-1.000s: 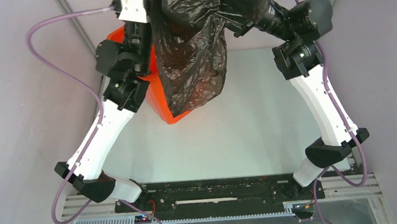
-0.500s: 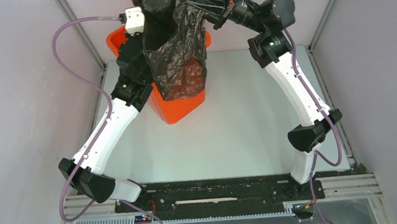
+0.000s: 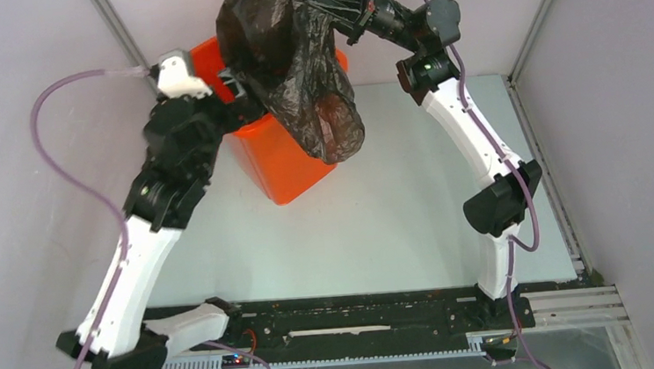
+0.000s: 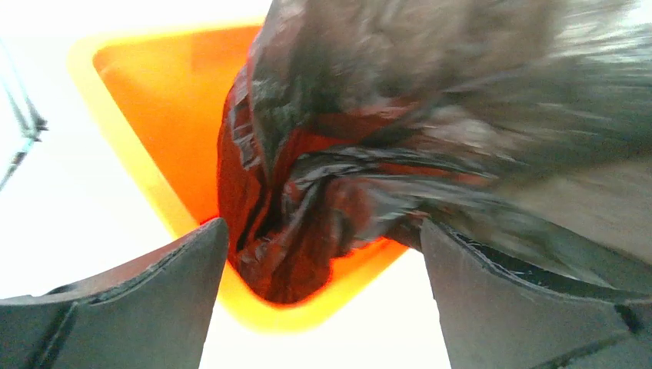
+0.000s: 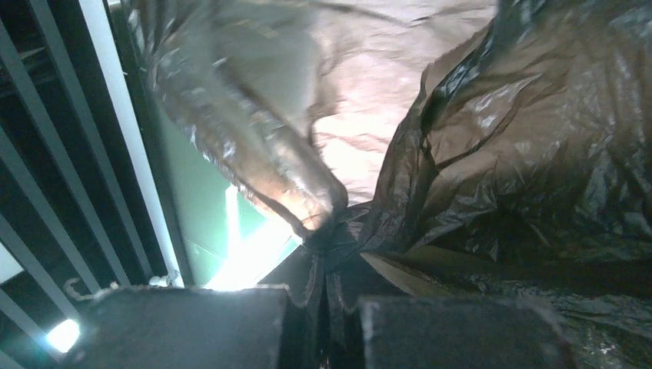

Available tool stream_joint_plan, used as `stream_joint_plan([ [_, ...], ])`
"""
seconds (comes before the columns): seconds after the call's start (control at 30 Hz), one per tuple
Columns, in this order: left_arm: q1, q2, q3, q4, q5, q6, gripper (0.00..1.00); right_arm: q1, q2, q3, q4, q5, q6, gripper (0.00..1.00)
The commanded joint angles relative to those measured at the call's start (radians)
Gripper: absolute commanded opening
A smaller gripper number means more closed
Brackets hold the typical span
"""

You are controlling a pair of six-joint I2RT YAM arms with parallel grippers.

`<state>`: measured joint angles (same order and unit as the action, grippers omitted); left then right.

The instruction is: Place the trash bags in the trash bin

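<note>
The black trash bag [image 3: 291, 55] hangs bunched over the orange trash bin [image 3: 282, 162], which stands at the back left of the table. My right gripper [image 3: 327, 8] is high above the bin, shut on a gathered fold of the bag [image 5: 523, 154]; in the right wrist view the fingers [image 5: 323, 300] pinch the plastic. My left gripper [image 3: 245, 89] is at the bin's left rim, open. In the left wrist view its gripper [image 4: 323, 231] frames the bag's lower end [image 4: 400, 115], which hangs into the bin's mouth [image 4: 169, 115].
The grey table top [image 3: 396, 205] lies in front and to the right of the bin. Metal frame posts [image 3: 123, 42] and grey walls close in the back and sides. The left arm's purple cable [image 3: 63, 126] loops out to the left.
My left arm has swung back to the left and lower, off the bag. The bag has swung right, with its bottom now over the bin's right side. The right gripper still holds it up high.
</note>
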<state>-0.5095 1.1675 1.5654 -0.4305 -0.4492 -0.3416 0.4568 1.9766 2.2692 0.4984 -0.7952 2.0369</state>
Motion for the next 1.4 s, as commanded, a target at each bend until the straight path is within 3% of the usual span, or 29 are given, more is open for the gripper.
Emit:
stream_joint_plan([
  [0.0, 0.005, -0.165, -0.037, -0.120, 0.216, -0.072, 1.00, -0.024, -0.012, -0.018, 0.101, -0.014, 0.022, 0.00],
  [0.2, 0.028, -0.303, -0.179, -0.203, 0.294, -0.228, 0.98, -0.041, -0.023, -0.068, 0.151, -0.016, 0.053, 0.00],
  [0.4, 0.290, -0.240, -0.214, -0.165, 0.585, -0.522, 0.92, -0.044, -0.098, -0.200, 0.190, -0.023, 0.042, 0.00],
  [0.53, 0.384, -0.215, -0.249, -0.052, 0.579, -0.710, 0.90, -0.043, -0.156, -0.293, 0.200, -0.026, 0.019, 0.00],
  [0.63, 0.429, -0.181, -0.298, 0.047, 0.579, -0.876, 0.74, -0.040, -0.180, -0.333, 0.210, -0.024, 0.013, 0.00],
  [0.8, 0.430, -0.100, -0.249, -0.004, 0.544, -0.883, 0.65, -0.033, -0.199, -0.347, 0.213, -0.025, 0.006, 0.00],
  [0.9, 0.429, -0.095, -0.257, 0.015, 0.558, -0.883, 0.51, -0.033, -0.209, -0.361, 0.220, -0.023, 0.003, 0.00],
  [1.0, 0.425, -0.098, -0.279, 0.018, 0.617, -0.878, 0.44, -0.038, -0.217, -0.369, 0.228, -0.024, 0.001, 0.00],
  [1.1, 0.422, -0.122, -0.322, 0.032, 0.705, -0.882, 0.27, -0.045, -0.225, -0.358, 0.216, -0.040, -0.020, 0.00],
  [1.37, 0.260, -0.191, -0.365, 0.049, 0.829, -0.901, 0.04, -0.053, -0.278, -0.274, -0.054, -0.122, -0.281, 0.00],
])
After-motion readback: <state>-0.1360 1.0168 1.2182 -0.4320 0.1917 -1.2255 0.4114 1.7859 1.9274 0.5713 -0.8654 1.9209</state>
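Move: The trash bin's near-left rim, by the near corner, lies about 3 cm left of the open left hand, level ahead and some 8 cm below. From that hand the bag hangs roughly 3 cm ahead, 9 cm right and 3 cm up. The right hand holds the bag's edge; the bin's opening lies about 10 cm ahead of it, 10 cm left and 24 cm below. Left hand backs 10 cm, rolls, swings forward-down and pinches the rim; right keeps the bag, lowering 4 cm. ##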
